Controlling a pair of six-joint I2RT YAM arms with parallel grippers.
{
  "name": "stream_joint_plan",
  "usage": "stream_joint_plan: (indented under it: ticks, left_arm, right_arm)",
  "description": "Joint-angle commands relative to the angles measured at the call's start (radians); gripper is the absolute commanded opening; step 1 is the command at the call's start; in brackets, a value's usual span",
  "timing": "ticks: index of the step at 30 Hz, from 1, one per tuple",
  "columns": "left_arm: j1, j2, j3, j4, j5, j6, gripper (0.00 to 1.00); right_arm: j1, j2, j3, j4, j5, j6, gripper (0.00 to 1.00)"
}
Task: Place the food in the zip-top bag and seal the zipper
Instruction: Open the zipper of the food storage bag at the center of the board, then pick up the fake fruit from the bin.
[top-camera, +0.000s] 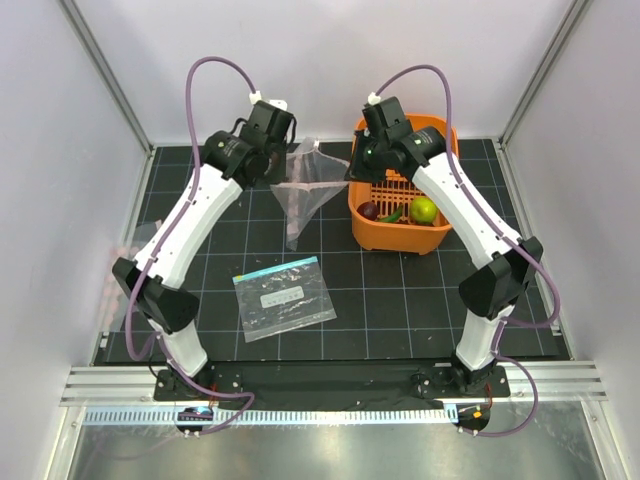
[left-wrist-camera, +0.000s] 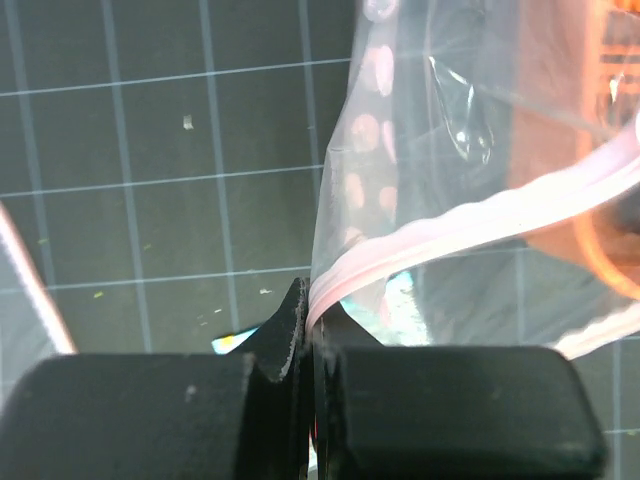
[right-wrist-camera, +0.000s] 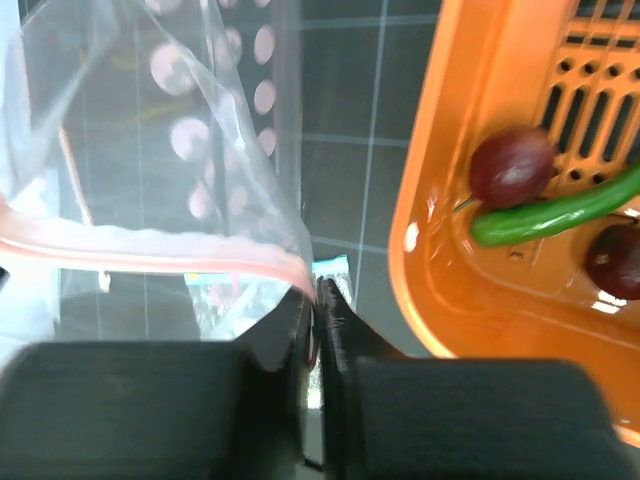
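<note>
The clear zip-top bag (top-camera: 303, 200) hangs between my two grippers, left of the orange basket (top-camera: 440, 235). My left gripper (left-wrist-camera: 312, 300) is shut on one end of the pink zipper (left-wrist-camera: 480, 225). My right gripper (right-wrist-camera: 318, 290) is shut on the other end of the zipper (right-wrist-camera: 150, 250). From above, the left gripper (top-camera: 276, 168) and right gripper (top-camera: 354, 170) hold the bag's mouth stretched between them. In the basket lies food: two dark maroon pieces (right-wrist-camera: 512, 165), a slim green chili (right-wrist-camera: 560, 210) and a green round fruit (top-camera: 423, 209). No food shows inside the bag.
A second clear bag with a teal strip and white label (top-camera: 284, 297) lies flat on the black grid mat nearer the arm bases. The basket wall (right-wrist-camera: 450, 290) stands close to the right of my right gripper. White walls enclose the table.
</note>
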Motion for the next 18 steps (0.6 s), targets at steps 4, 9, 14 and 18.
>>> stream_joint_plan:
  ticks: [4, 9, 14, 18]
  left_arm:
    - [0.017, -0.016, 0.090, -0.090, -0.130, 0.030, 0.01]
    - [0.017, 0.019, 0.096, -0.093, -0.069, 0.010, 0.00]
    - [0.017, 0.045, 0.112, -0.075, -0.055, 0.018, 0.01]
    - [0.017, 0.081, 0.125, -0.090, -0.127, 0.028, 0.01]
  right_arm:
    - [-0.021, 0.008, -0.021, 0.051, -0.086, -0.044, 0.43]
    - [-0.021, 0.033, -0.006, 0.074, -0.123, -0.067, 0.52]
    - [-0.024, 0.035, -0.001, 0.092, -0.172, -0.067, 0.61]
    - [-0.029, 0.011, -0.035, 0.210, -0.394, -0.090, 0.82]
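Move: Both hands hold the food storage bag's pink zipper rim; the mouth's middle lies about 8 cm to the right hand's left, level fore-and-aft, and about 8 cm right of the left hand. From the right hand, the orange basket's middle is some 14 cm right, 8 cm ahead and 18 cm down; the flat blue-zip bag lies about 20 cm back, 15 cm left and 25 cm down. Right fingers open wide off the rim, shifting about 3 cm left towards the left hand, which keeps its pinch. ##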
